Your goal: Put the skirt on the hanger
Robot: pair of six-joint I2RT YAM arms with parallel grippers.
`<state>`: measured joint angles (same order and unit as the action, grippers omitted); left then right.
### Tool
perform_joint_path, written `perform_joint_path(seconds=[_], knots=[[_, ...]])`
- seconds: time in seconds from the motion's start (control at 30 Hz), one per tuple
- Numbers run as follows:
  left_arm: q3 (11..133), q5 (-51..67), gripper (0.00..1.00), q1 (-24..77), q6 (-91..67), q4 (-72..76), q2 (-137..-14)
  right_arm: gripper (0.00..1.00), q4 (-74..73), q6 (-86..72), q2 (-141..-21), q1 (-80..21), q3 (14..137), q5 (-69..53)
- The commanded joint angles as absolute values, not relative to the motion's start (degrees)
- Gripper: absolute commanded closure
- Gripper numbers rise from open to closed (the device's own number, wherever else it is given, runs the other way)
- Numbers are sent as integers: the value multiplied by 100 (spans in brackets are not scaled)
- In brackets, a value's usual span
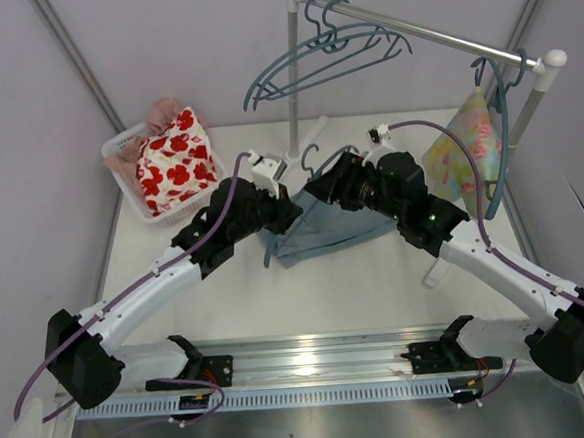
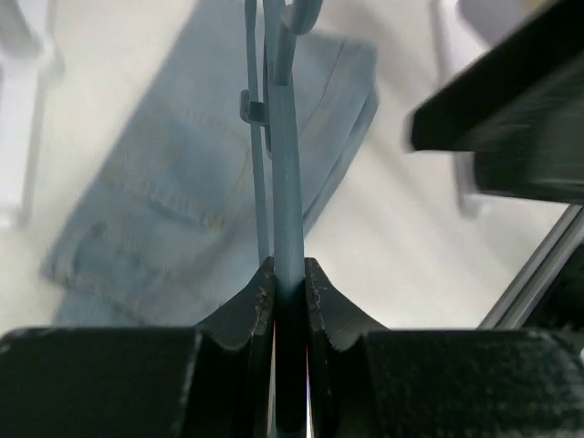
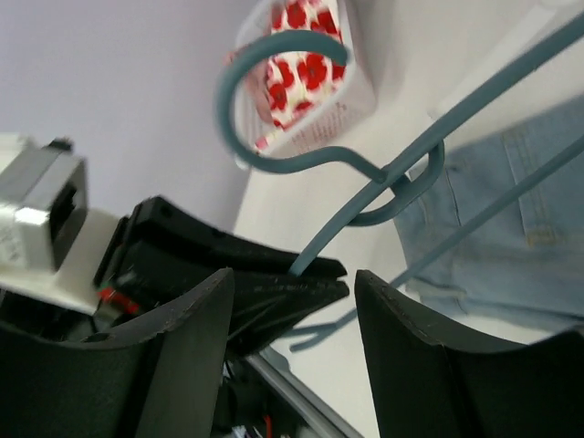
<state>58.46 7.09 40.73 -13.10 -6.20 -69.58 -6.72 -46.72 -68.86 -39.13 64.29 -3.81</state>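
Observation:
The light blue denim skirt [image 1: 323, 232] lies flat on the table between the two arms, also showing in the left wrist view [image 2: 164, 201] and in the right wrist view [image 3: 511, 237]. A thin teal hanger [image 1: 313, 162] stands over it, hook up. My left gripper [image 1: 289, 207] is shut on one arm of the hanger [image 2: 286, 182], which runs straight out from between the pads [image 2: 290, 274]. My right gripper [image 1: 322, 189] faces it, open [image 3: 292, 278], with nothing between its fingers. The hanger's hook [image 3: 301, 167] sits just beyond them.
A white basket [image 1: 126, 145] holding a white cloth with red flowers [image 1: 176, 162] stands at the back left. The clothes rack's rail [image 1: 439, 33] carries spare teal hangers [image 1: 320, 52] and a pastel floral garment [image 1: 463, 157]. Its post [image 1: 291, 89] rises right behind the grippers.

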Motion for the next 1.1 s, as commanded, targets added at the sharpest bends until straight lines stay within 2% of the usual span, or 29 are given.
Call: perform_joint_path(seconds=[0.0,0.23,0.43,0.6,0.83,1.07], knots=[[5459,414,100,4043,-1836,-800,-6584,38,-659,-4168,-6443,-4025,6188,-967],[4843,-877,100,4034,-2513,-1134,-6004,39,-1266,-2840,-6486,-4394,5951,-633],[4132,-1765,100,3982,-3040,-1380,-4888,39,-942,-2268,-6556,-4465,5415,-448],[3552,-3084,100,3938,-3910,-1959,-4255,37,-607,-1934,-7127,-4500,5247,-404],[2831,-3463,100,3929,-4438,-1890,-3710,8,-290,-1301,-8489,-4702,5879,-360],[2233,-3244,100,3929,-4324,-1319,-3446,4,211,-309,-9518,-5158,6398,-1]])
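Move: My left hand, already holding the hanger, has its next place, bare table nearer than the basket, about 18 cm left, 5 cm back and 20 cm below. The basket lies 25 cm ahead and 28 cm left; the skirt's near-left waist corner is 5 cm ahead, 4 cm left. For my open right hand that corner is 3 cm ahead, 8 cm left and some 27 cm down; the hanger crosses level, about 4 cm ahead and 2 cm left. I keep the hanger pinched and swing my left hand about 18 cm left, sinking and drawing a little back, turning nearly 50 degrees counter-clockwise, from over the skirt to bare table. My right hand, already free of the hanger, drops some 20 cm towards the skirt's near-left waist corner, first easing back and later drifting left, its left side rolling down as the fingers open wide. ##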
